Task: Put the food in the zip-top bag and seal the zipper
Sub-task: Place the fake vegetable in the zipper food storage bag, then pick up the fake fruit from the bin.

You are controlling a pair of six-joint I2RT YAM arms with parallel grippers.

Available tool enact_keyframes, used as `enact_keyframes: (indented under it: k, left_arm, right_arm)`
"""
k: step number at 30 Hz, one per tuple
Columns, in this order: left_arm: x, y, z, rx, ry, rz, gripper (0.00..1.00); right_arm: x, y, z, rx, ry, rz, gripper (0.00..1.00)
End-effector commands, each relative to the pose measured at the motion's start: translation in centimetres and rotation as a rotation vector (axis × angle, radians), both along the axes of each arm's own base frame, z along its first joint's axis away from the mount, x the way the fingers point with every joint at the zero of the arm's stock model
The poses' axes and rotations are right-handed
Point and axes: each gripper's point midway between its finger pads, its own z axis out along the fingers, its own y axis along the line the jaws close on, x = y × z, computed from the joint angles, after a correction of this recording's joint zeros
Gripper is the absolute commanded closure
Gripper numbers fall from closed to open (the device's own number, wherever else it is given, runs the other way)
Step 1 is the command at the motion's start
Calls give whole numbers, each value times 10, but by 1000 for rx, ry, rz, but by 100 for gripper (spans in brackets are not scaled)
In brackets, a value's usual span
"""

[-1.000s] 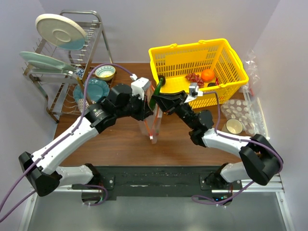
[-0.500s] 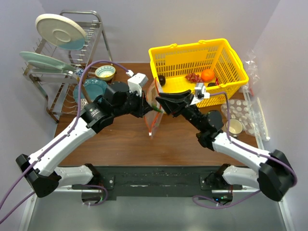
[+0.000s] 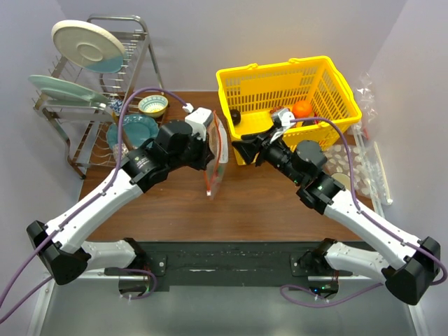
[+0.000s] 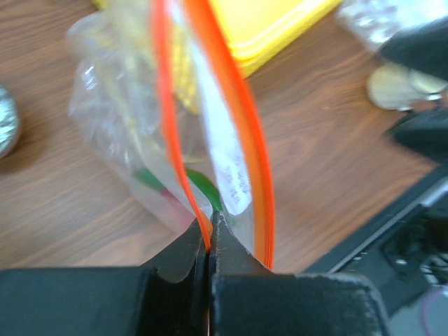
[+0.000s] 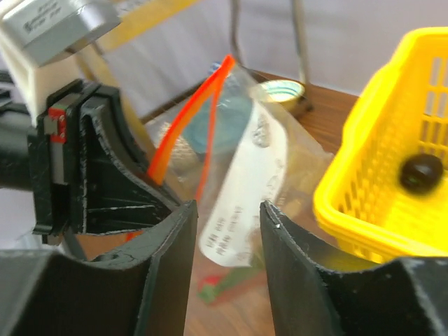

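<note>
My left gripper (image 3: 211, 145) is shut on the red-orange zipper (image 4: 175, 140) of the clear zip-top bag (image 3: 215, 164), which hangs with its mouth open. In the left wrist view the jaws (image 4: 209, 227) pinch one strip of the mouth. A long green vegetable (image 4: 199, 185) lies inside the bag, near the white label (image 4: 231, 168). My right gripper (image 3: 242, 150) is open and holds nothing, just right of the bag. The right wrist view shows its fingers (image 5: 227, 204) apart in front of the bag (image 5: 252, 175). An orange (image 3: 302, 108) and a dark round fruit (image 3: 236, 116) sit in the yellow basket (image 3: 336, 87).
A dish rack (image 3: 91, 77) with plates stands at the back left, with a small bowl (image 3: 152, 105) and a teal bowl (image 3: 136, 129) beside it. Crinkled clear packaging (image 3: 353, 164) lies at the right edge of the table.
My right gripper let go of the green vegetable, which dropped into the bag, then opened wider and drew back to the right. My left gripper kept its hold and moved the bag slightly.
</note>
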Motion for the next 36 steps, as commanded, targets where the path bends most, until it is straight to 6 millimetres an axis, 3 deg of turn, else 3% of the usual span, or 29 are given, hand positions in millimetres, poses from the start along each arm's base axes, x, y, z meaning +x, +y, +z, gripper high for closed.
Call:
enact_keyframes:
  k: [1,3,7,8,9,19,24,29,36]
  left_arm:
    - [16,25,2,138,-87,70,100]
    - [20,30,0,178,-112,76,100]
    - [27,35,-6,217,-164,88,100]
    - [31,34,-5,215,-189,83,100]
    - [31,34,-10,224,-189,79,100]
    - [41,36,-23,241,-245,84,100]
    - [52,48,-30,201,-218,89,100]
    - [54,56,-32,184,-213,100,100]
    - [55,70,-34,187,-223,143,100]
  right_arm:
    - [10,-28,9,-91,24,-150,49]
    - [14,-33,3,-120,53,-186,44]
    - [16,-38,3,-110,116,-228,17]
    - [17,-39,2,-110,130,-239,5]
    - [19,-41,2,-107,134,-254,1]
    - [22,-62,27,-161,-10,-324,1]
    - [41,-77,29,-168,2,-466,1]
    - [55,-68,20,-223,79,-486,1]
    - [61,-52,30,-199,121,-443,1]
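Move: The dark vegetable in the yellow basket lies roughly 32 cm ahead of the right hand, barely 2 cm to its left and some 28 cm below. The grapes are about 20 cm right of it and level with it, the orange 29 cm right of it and 3 cm farther out. The held bag is some 9 cm left of the right hand, 10 cm below. From the left hand the dark vegetable is about 33 cm ahead, 10 cm right, 21 cm below. Still pinching one side of the bag's mouth, the left hand carries it left about 7 cm, forward and down some 5 cm each, its left side rolling up. The empty right hand draws away rightward from the bag while opening from half to fully wide, then heads mainly forward, about 6 cm, towards the basket's dark vegetable, turning some 25 degrees clockwise. ##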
